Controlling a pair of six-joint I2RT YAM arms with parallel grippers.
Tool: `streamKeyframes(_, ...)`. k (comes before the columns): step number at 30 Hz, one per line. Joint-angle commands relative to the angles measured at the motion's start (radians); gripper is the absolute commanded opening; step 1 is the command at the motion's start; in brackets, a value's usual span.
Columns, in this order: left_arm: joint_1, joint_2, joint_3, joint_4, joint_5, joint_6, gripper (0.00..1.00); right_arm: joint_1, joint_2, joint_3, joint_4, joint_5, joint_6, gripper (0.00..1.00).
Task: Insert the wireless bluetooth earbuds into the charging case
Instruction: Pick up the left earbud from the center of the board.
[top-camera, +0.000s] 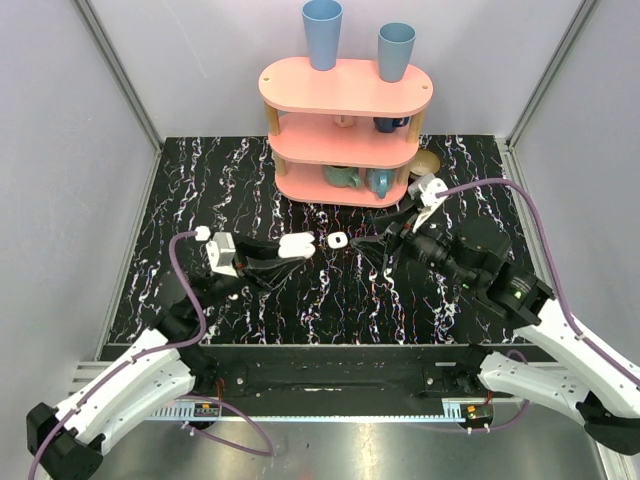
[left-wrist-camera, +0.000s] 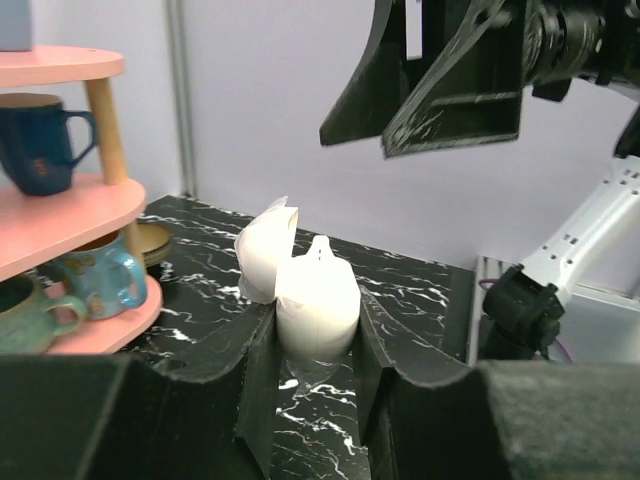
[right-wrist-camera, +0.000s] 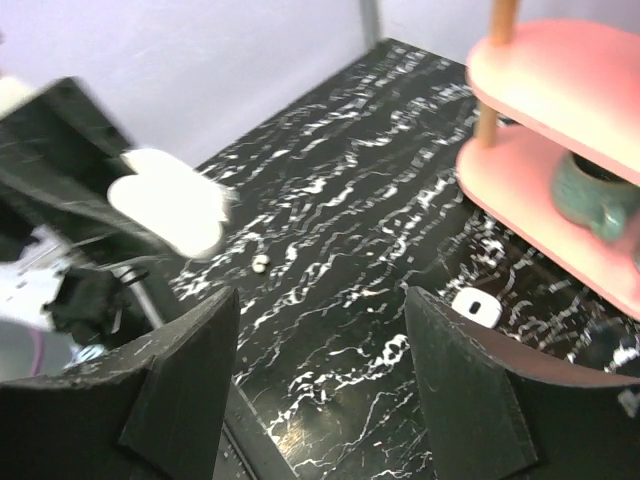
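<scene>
The white glossy charging case (left-wrist-camera: 318, 298) is held open above the marble tabletop, its lid (left-wrist-camera: 264, 245) tipped back to the left. My left gripper (left-wrist-camera: 315, 340) is shut on the case's lower half, one finger on each side. A small white tip pokes up from the top of that half. From above, the case (top-camera: 297, 245) sits just ahead of the left gripper (top-camera: 283, 256). My right gripper (top-camera: 383, 250) hovers open and empty to the case's right. Between them lies a small white rounded piece with a dark slot (top-camera: 337, 240), possibly an earbud. The right wrist view shows the case (right-wrist-camera: 165, 200) blurred, this piece (right-wrist-camera: 476, 306) and a tiny white bead (right-wrist-camera: 260, 263).
A pink three-tier shelf (top-camera: 345, 88) stands at the back with two blue cups (top-camera: 322, 32) on top and mugs (left-wrist-camera: 40, 140) on its lower tiers. Grey walls and metal posts close in the table on three sides. The right gripper (left-wrist-camera: 425, 85) hangs above the case in the left wrist view.
</scene>
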Motion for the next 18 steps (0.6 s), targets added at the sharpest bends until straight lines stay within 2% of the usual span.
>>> streamKeyframes(1,-0.001,-0.093,0.009,-0.150,-0.172,0.074,0.00,-0.014,0.034,-0.039,0.051,0.254,0.102,0.75)
streamKeyframes(3,0.002,-0.133,0.009,-0.184,-0.192,0.091,0.00,-0.025,0.059,-0.065,0.063,0.299,0.142,0.75)
streamKeyframes(6,0.007,-0.182,0.018,-0.257,-0.259,0.105,0.00,-0.059,0.112,-0.116,0.080,0.286,0.236,0.74)
streamKeyframes(13,0.039,-0.204,0.150,-0.467,-0.351,0.185,0.00,-0.059,0.361,-0.213,0.269,-0.001,0.333,0.72)
streamKeyframes(16,0.074,-0.171,0.185,-0.481,-0.345,0.209,0.00,-0.016,0.462,-0.222,0.364,-0.011,0.342,0.71)
streamKeyframes(18,0.102,-0.155,0.203,-0.486,-0.341,0.217,0.00,0.037,0.523,-0.217,0.417,0.044,0.339,0.71)
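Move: The small white earbud on the left half of the board lies from the right hand about 31 cm to the left, 11 cm ahead and 36 cm below. The white oval box with the dark slot is some 25 cm ahead, 6 cm left and just as far down; the case held in the left gripper is about 12 cm to the left, nearly level. From the left hand the earbud is roughly 18 cm left, 9 cm ahead and 32 cm below. The right hand, empty and still wide open, swings forward and down from beside the case, then drops steeply and drifts left towards the earbud's side of the board, some 20 cm lower in all, its fingers tipping about 30 degrees downward. The left hand keeps its grip on the open case and draws it clear, about 6 cm left and a little forward, turning some 25 degrees counter-clockwise. ##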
